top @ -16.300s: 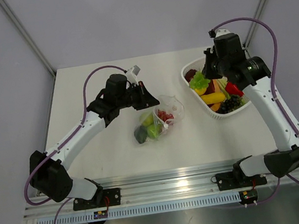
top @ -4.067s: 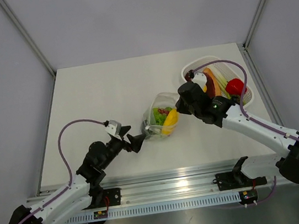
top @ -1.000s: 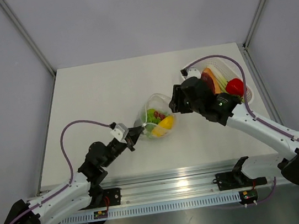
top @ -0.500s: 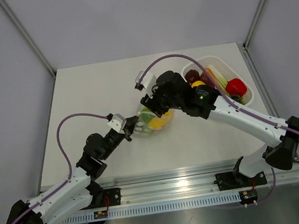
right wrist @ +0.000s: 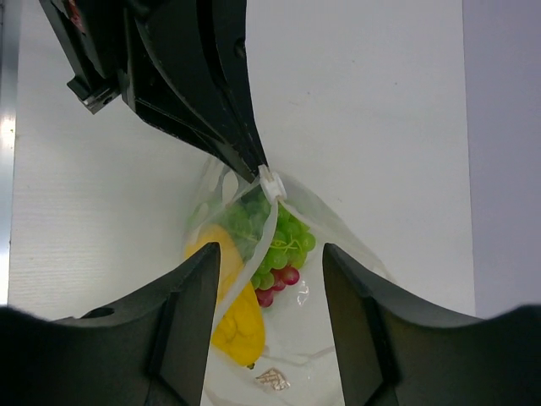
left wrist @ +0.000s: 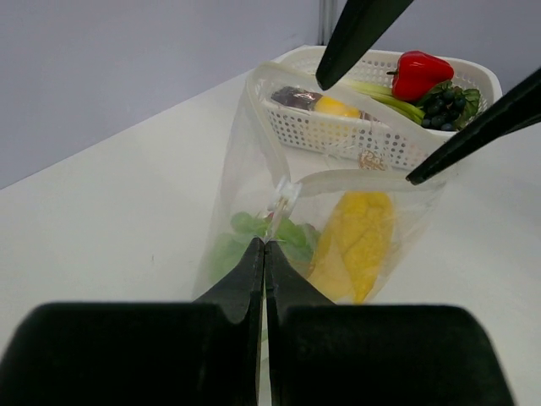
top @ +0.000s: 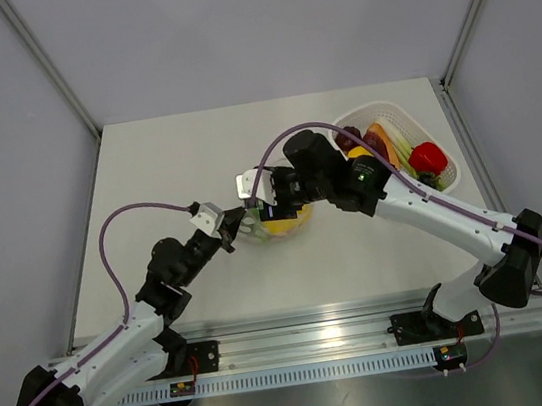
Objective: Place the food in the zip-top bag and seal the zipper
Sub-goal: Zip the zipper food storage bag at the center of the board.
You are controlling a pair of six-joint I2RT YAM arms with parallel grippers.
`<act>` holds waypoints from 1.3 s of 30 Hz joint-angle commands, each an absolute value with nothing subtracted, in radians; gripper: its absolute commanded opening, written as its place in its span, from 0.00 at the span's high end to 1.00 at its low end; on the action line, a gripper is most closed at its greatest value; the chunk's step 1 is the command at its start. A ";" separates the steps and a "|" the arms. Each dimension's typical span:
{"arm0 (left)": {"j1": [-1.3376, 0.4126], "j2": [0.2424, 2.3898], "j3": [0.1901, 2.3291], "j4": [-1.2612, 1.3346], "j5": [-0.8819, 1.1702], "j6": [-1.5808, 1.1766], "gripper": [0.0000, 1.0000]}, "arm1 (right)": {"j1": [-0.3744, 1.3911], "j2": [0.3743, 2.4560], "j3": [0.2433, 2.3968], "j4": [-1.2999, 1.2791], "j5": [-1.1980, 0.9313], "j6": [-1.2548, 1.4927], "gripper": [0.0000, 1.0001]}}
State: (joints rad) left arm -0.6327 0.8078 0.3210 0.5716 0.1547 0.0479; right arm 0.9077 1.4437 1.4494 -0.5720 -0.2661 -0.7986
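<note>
The zip-top bag (top: 284, 225) stands mid-table with its mouth open. Inside it lie food pieces: a yellow piece (right wrist: 232, 313), green grapes (right wrist: 287, 237) and some red grapes (right wrist: 279, 283). A white slider (right wrist: 269, 182) sits on the zipper at the bag's corner. My left gripper (left wrist: 265, 245) is shut on the bag's edge just below that corner, seen from above as the left gripper (top: 238, 231). My right gripper (right wrist: 270, 262) hangs open over the bag mouth, a finger on each side, holding nothing. Its fingers (left wrist: 359, 34) show above the bag in the left wrist view.
A white lattice basket (top: 449, 176) stands at the back right with more food: a red pepper (top: 427, 156), a dark purple piece (top: 348, 138) and green stalks (left wrist: 385, 91). The right arm's links pass between the bag and the basket.
The right arm swung left from beside the basket to above the bag, and its jaws widened. The left gripper kept its pinch on the bag and edged left.
</note>
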 commanded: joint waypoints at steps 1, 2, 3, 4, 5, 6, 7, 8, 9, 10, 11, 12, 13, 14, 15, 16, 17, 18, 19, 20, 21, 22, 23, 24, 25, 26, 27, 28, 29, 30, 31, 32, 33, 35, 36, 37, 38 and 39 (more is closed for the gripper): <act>-0.626 0.779 0.374 0.647 0.187 0.060 1.00 | 0.881 1.469 1.515 -0.580 -0.405 -0.868 0.41; -0.624 0.778 0.374 0.644 0.187 0.061 1.00 | 0.879 1.477 1.525 -0.590 -0.413 -0.870 0.42; -0.624 0.778 0.376 0.641 0.184 0.061 1.00 | 0.879 1.497 1.535 -0.598 -0.425 -0.874 0.42; -0.624 0.778 0.377 0.643 0.187 0.064 1.00 | 0.877 1.509 1.555 -0.612 -0.433 -0.876 0.44; -0.626 0.776 0.377 0.641 0.187 0.063 1.00 | 0.877 1.520 1.565 -0.618 -0.439 -0.877 0.46; -0.624 0.776 0.377 0.640 0.187 0.063 1.00 | 0.876 1.540 1.572 -0.621 -0.446 -0.877 0.46; -0.624 0.775 0.377 0.640 0.190 0.064 1.00 | 0.874 1.546 1.583 -0.626 -0.455 -0.882 0.47; -0.624 0.773 0.379 0.638 0.189 0.063 1.00 | 0.873 1.555 1.591 -0.630 -0.465 -0.881 0.47; -0.624 0.772 0.377 0.638 0.192 0.064 1.00 | 0.871 1.568 1.595 -0.634 -0.488 -0.879 0.47; -0.624 0.769 0.376 0.638 0.190 0.063 1.00 | 0.870 1.575 1.607 -0.638 -0.495 -0.880 0.47; -0.624 0.767 0.374 0.638 0.190 0.063 1.00 | 0.871 1.578 1.612 -0.641 -0.500 -0.881 0.47; -0.624 0.764 0.374 0.638 0.190 0.064 1.00 | 0.870 1.591 1.617 -0.644 -0.508 -0.882 0.46; -0.624 0.759 0.373 0.640 0.190 0.064 1.00 | 0.870 1.598 1.629 -0.655 -0.509 -0.884 0.46; -0.624 0.758 0.373 0.638 0.189 0.066 1.00 | 0.868 1.603 1.635 -0.660 -0.512 -0.884 0.46; -0.624 0.758 0.373 0.638 0.190 0.064 1.00 | 0.865 1.612 1.640 -0.660 -0.517 -0.884 0.50; -0.624 0.755 0.373 0.638 0.190 0.067 1.00 | 0.862 1.617 1.643 -0.658 -0.520 -0.879 0.52; -0.624 0.753 0.373 0.637 0.190 0.066 1.00 | 0.861 1.618 1.643 -0.652 -0.520 -0.877 0.55; -0.626 0.752 0.373 0.637 0.189 0.067 1.00 | 0.856 1.624 1.644 -0.644 -0.520 -0.873 0.57; -0.624 0.752 0.373 0.635 0.192 0.066 1.00 | 0.853 1.624 1.644 -0.637 -0.522 -0.859 0.61; -0.626 0.752 0.371 0.637 0.192 0.066 1.00 | 0.851 1.626 1.643 -0.624 -0.523 -0.854 0.63; -0.624 0.752 0.371 0.635 0.190 0.066 1.00 | 0.850 1.628 1.641 -0.620 -0.528 -0.851 0.65; -0.624 0.753 0.371 0.634 0.190 0.066 1.00 | 0.848 1.631 1.641 -0.618 -0.528 -0.847 0.69; -0.624 0.752 0.373 0.634 0.190 0.067 1.00 | 0.848 1.632 1.643 -0.621 -0.529 -0.847 0.71; -0.624 0.753 0.373 0.634 0.190 0.066 1.00 | 0.847 1.637 1.643 -0.623 -0.531 -0.847 0.75; -0.624 0.752 0.373 0.632 0.190 0.066 1.00 | 0.847 1.638 1.643 -0.624 -0.531 -0.845 0.78; -0.624 0.752 0.373 0.632 0.190 0.066 1.00 | 0.848 1.641 1.641 -0.626 -0.529 -0.845 0.87; -0.624 0.755 0.374 0.632 0.189 0.066 1.00 | 0.847 1.643 1.638 -0.626 -0.531 -0.839 0.92; -0.624 0.756 0.376 0.634 0.184 0.066 1.00 | 0.847 1.641 1.635 -0.621 -0.531 -0.836 0.98; -0.624 0.759 0.377 0.634 0.189 0.066 1.00 | 0.845 1.640 1.632 -0.614 -0.531 -0.828 1.00; -0.624 0.759 0.379 0.632 0.202 0.072 1.00 | 0.842 1.632 1.618 -0.604 -0.532 -0.822 1.00; -0.624 0.759 0.380 0.624 0.242 0.075 0.90 | 0.841 1.628 1.609 -0.579 -0.532 -0.807 1.00; -0.624 0.755 0.382 0.621 0.273 0.078 0.78 | 0.838 1.614 1.600 -0.565 -0.534 -0.799 1.00; -0.624 0.752 0.379 0.621 0.303 0.081 0.60 | 0.836 1.609 1.586 -0.557 -0.537 -0.795 1.00; -0.624 0.738 0.379 0.612 0.371 0.090 0.33 | 0.831 1.592 1.580 -0.538 -0.546 -0.790 1.00; -0.624 0.738 0.383 0.591 0.379 0.094 0.32 | 0.831 1.588 1.577 -0.537 -0.549 -0.785 1.00; -0.624 0.741 0.390 0.581 0.385 0.097 0.32 | 0.828 1.586 1.575 -0.537 -0.552 -0.785 1.00; -0.624 0.745 0.400 0.572 0.385 0.112 0.32 | 0.828 1.580 1.575 -0.535 -0.552 -0.784 1.00; -0.624 0.747 0.406 0.565 0.388 0.120 0.33 | 0.828 1.578 1.577 -0.534 -0.554 -0.784 1.00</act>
State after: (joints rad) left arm -0.6247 0.7547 0.3462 0.5404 0.3187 0.0811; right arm 0.8410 1.6299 1.5707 -0.5941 -0.5198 -0.8028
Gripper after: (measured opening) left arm 0.678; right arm 0.034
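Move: The zip slider at the raised left end of the bag mouth lies about 3 cm left, 1 cm ahead and 3 cm below the open right gripper. It is roughly 1 cm ahead, 1 cm right and 1 cm above the left fingertips, which already pinch the bag there. Below the right hand by some 11 cm are the grapes, 3 cm ahead and 2 cm right, and the yellow food, 1 cm back and 4 cm right. Bring the right gripper about 3.5 cm left and 2.5 cm down to the zip slider, turning it some 10 degrees, and shut its fingers on the slider just beyond the left fingertips. Keep the left pinch until that grip is closed, then open the left fingers wide and draw them some 2 cm back, a little up and to the right. ##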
